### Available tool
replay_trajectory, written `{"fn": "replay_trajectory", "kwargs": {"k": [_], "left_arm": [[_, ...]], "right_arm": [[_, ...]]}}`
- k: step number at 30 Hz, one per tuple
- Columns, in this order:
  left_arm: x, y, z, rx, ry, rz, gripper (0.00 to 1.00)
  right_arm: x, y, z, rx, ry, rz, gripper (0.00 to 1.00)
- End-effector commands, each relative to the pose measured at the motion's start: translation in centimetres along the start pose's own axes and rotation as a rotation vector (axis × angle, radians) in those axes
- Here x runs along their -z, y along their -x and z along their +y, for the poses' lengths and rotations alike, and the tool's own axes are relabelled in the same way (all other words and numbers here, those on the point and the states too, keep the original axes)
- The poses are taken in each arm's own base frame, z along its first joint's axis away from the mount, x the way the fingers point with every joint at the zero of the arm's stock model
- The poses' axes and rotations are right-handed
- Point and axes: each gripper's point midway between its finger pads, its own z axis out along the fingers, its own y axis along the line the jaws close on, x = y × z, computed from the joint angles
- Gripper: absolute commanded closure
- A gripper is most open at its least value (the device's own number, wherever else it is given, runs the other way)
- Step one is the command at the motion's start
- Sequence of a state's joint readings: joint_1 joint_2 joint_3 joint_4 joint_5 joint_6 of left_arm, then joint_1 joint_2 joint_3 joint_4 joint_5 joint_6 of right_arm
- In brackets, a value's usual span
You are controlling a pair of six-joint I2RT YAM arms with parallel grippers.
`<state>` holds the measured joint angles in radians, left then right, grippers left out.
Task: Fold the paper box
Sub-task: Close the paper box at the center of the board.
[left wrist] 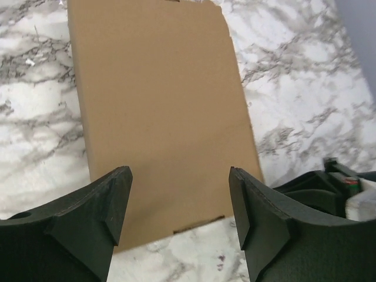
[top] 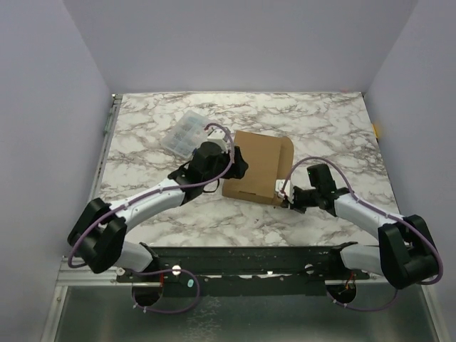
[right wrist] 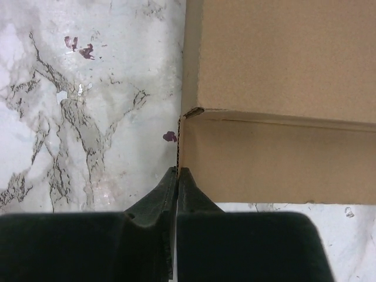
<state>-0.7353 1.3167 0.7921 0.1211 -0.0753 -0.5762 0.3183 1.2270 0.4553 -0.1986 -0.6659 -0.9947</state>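
Note:
The paper box [top: 258, 165] is a flat brown cardboard piece lying mid-table, with a folded flap along its right side. My left gripper [top: 239, 162] hangs open at the box's left edge; in the left wrist view its fingers [left wrist: 117, 200] straddle the cardboard [left wrist: 158, 117] from above without touching it. My right gripper [top: 287, 201] is at the box's near right corner. In the right wrist view it [right wrist: 177, 170] is shut on the thin upright edge of the cardboard flap [right wrist: 282, 158].
A small clear plastic compartment case [top: 187, 132] lies behind my left arm, up and to the left of the box. Lilac walls close in the marble table [top: 342, 128] on the left, the back and the right.

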Motion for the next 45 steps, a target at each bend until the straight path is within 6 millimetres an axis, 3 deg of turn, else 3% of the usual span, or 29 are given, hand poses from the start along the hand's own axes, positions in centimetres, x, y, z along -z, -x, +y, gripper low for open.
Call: {"fn": "replay_trajectory", "kwargs": {"k": [1, 7, 18, 30, 45], "left_arm": [[-2.8, -3.6, 2.0, -0.285, 0.034, 0.185, 0.27], [-4.5, -4.0, 4.0, -0.379, 0.122, 0.222, 0.26], [-4.8, -6.3, 4.7, -0.325, 0.107, 0.291, 0.22], [-5.4, -7.7, 4.4, -0.264, 0.081, 0.327, 0.23], [-6.1, -9.7, 2.8, -0.182, -0.017, 0.373, 0.25]], "right_arm": [[0.1, 0.8, 0.3, -0.057, 0.051, -0.024, 0.99], [0.0, 0.9, 0.2, -0.103, 0.068, -0.031, 1.0], [-0.1, 1.2, -0.5, -0.162, 0.087, -0.017, 1.0], [0.6, 2.1, -1.0, -0.085, 0.069, -0.035, 1.0], [0.3, 2.8, -2.3, -0.132, 0.09, 0.006, 1.0]]}}
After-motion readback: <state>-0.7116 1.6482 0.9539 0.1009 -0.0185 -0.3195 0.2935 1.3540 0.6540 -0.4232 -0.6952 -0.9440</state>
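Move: The paper box's lid lies under the open left hand, its middle about 3 cm ahead, 3 cm to the right and some 10 cm below. The box's right-hand flap is roughly 12 cm to this hand's right, 1 cm ahead; the clear organiser is some 13 cm ahead and 16 cm left. The right hand already pinches that flap's near end; the flap's middle is about 9 cm ahead of it, the lid's 11 cm ahead and 9 cm left. The left hand's open fingertips come down onto the left part of the box lid, dropping about 7.5 cm quickly while rolling some 20 degrees, left side up, then bear there and creep forward and slightly right. The right hand keeps its pinch on the flap's near end, rising about 1 cm and rolling around 10 degrees. ##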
